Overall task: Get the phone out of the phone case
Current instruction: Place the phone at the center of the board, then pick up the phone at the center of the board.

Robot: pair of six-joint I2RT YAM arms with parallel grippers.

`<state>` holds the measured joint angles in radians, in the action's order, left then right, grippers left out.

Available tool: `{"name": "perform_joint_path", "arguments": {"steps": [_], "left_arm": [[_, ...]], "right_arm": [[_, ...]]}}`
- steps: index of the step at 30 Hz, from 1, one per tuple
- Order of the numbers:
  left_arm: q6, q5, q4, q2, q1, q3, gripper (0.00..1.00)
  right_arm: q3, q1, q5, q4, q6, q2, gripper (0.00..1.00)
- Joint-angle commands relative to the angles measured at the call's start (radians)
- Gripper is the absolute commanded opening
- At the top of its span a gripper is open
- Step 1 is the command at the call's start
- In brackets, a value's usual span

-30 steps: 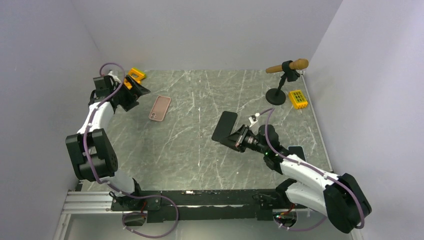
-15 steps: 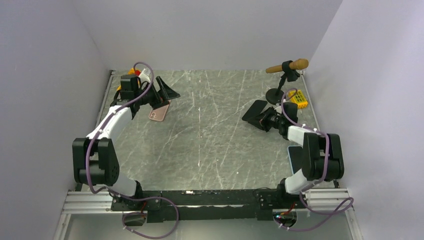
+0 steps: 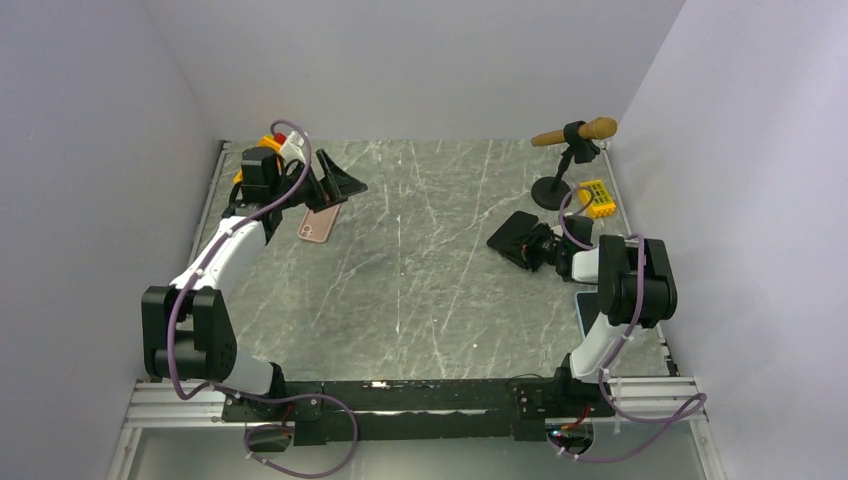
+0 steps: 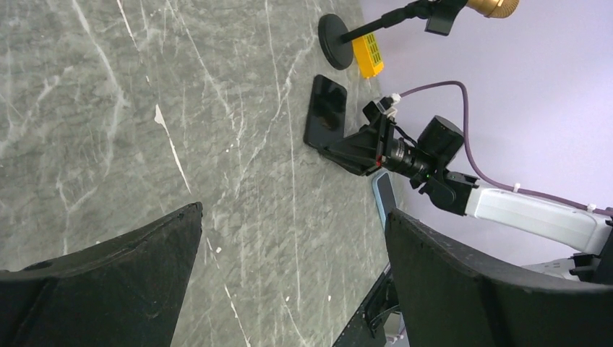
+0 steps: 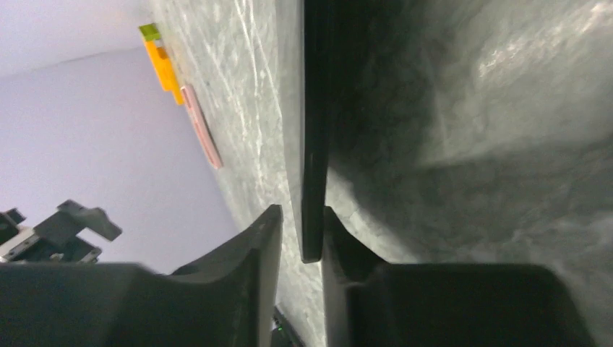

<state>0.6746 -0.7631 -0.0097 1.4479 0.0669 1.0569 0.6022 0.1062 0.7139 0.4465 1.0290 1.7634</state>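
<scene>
A black phone [image 3: 515,237] lies flat on the marble table at the right, also seen edge-on in the right wrist view [image 5: 314,130] and from afar in the left wrist view [image 4: 327,108]. My right gripper [image 3: 540,248] straddles its near edge, jaws [image 5: 300,217] slightly open: one finger touches the phone, a thin gap shows at the other. A pink phone case [image 3: 318,223] with a camera cut-out lies at the left, also visible as a pink phone case [image 5: 202,137] in the right wrist view. My left gripper [image 3: 335,190] hovers wide open well above it, jaws [image 4: 293,210] empty.
A microphone on a round stand [image 3: 555,185] and a yellow block [image 3: 597,197] sit at the back right, close behind the phone. A blue-rimmed dark slab [image 3: 588,305] lies by the right arm's base. An orange block [image 3: 268,148] sits in the back left corner.
The right arm swung the black phone from the table's middle to the right side, laid it down and began parting its jaws. The left gripper came from the back left corner to above the pink case.
</scene>
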Motion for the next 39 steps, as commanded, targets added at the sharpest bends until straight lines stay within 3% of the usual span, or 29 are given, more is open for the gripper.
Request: {"name": "perform_joint_path", "arguments": {"steps": [1, 4, 5, 6, 12, 19, 22, 26, 33, 39], "left_arm": [[0.019, -0.050, 0.075, -0.015, 0.004, -0.007, 0.99], [0.024, -0.057, 0.086, -0.022, 0.004, -0.009, 0.99], [0.027, -0.060, 0.092, -0.025, 0.004, -0.011, 0.99], [0.030, -0.062, 0.096, -0.028, 0.004, -0.012, 1.00], [0.034, -0.054, 0.097, -0.049, 0.004, -0.021, 0.99], [0.048, -0.062, 0.119, -0.048, 0.007, -0.031, 0.99], [0.039, -0.057, 0.111, -0.046, 0.012, -0.030, 0.99], [0.014, -0.043, 0.081, -0.043, 0.031, -0.020, 0.99], [0.011, -0.051, 0.080, -0.022, 0.042, -0.016, 0.99], [0.043, -0.073, 0.115, -0.016, 0.042, -0.025, 0.99]], "right_arm": [[0.076, 0.018, -0.046, -0.102, -0.146, -0.012, 0.38], [0.117, 0.018, -0.117, -0.322, -0.265, -0.070, 0.66], [0.123, 0.018, -0.146, -0.390, -0.301, -0.094, 0.89], [0.125, 0.019, -0.172, -0.449, -0.331, -0.127, 0.98], [0.056, 0.063, -0.314, -0.693, -0.444, -0.404, 1.00], [0.089, 0.182, -0.933, -1.046, -0.383, -0.705, 1.00], [0.074, 0.287, -1.074, -1.101, -0.301, -0.784, 0.99], [-0.018, 0.520, -0.971, -1.014, -0.311, -0.853, 0.99], [-0.070, 0.724, -0.767, -0.878, -0.319, -0.715, 0.99], [-0.068, 0.738, -0.585, -0.901, -0.356, -0.599, 1.00]]}}
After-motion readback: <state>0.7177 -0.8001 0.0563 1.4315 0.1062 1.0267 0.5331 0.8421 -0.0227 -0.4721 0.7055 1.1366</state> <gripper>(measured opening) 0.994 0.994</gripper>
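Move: The right hand still grips the phone near its closest end, with the phone's middle about 5 cm ahead, 2 cm left and 2 cm below. The blue-cased phone lies some 20 cm back and 23 cm to the right; the microphone stand's base is about 19 cm ahead and 8 cm right. From the idle left hand, the phone is roughly 54 cm to the right, 2 cm ahead and some 22 cm lower. The right fingers open off the phone, then arc about 27 cm right and 19 cm back towards the blue-cased phone. ##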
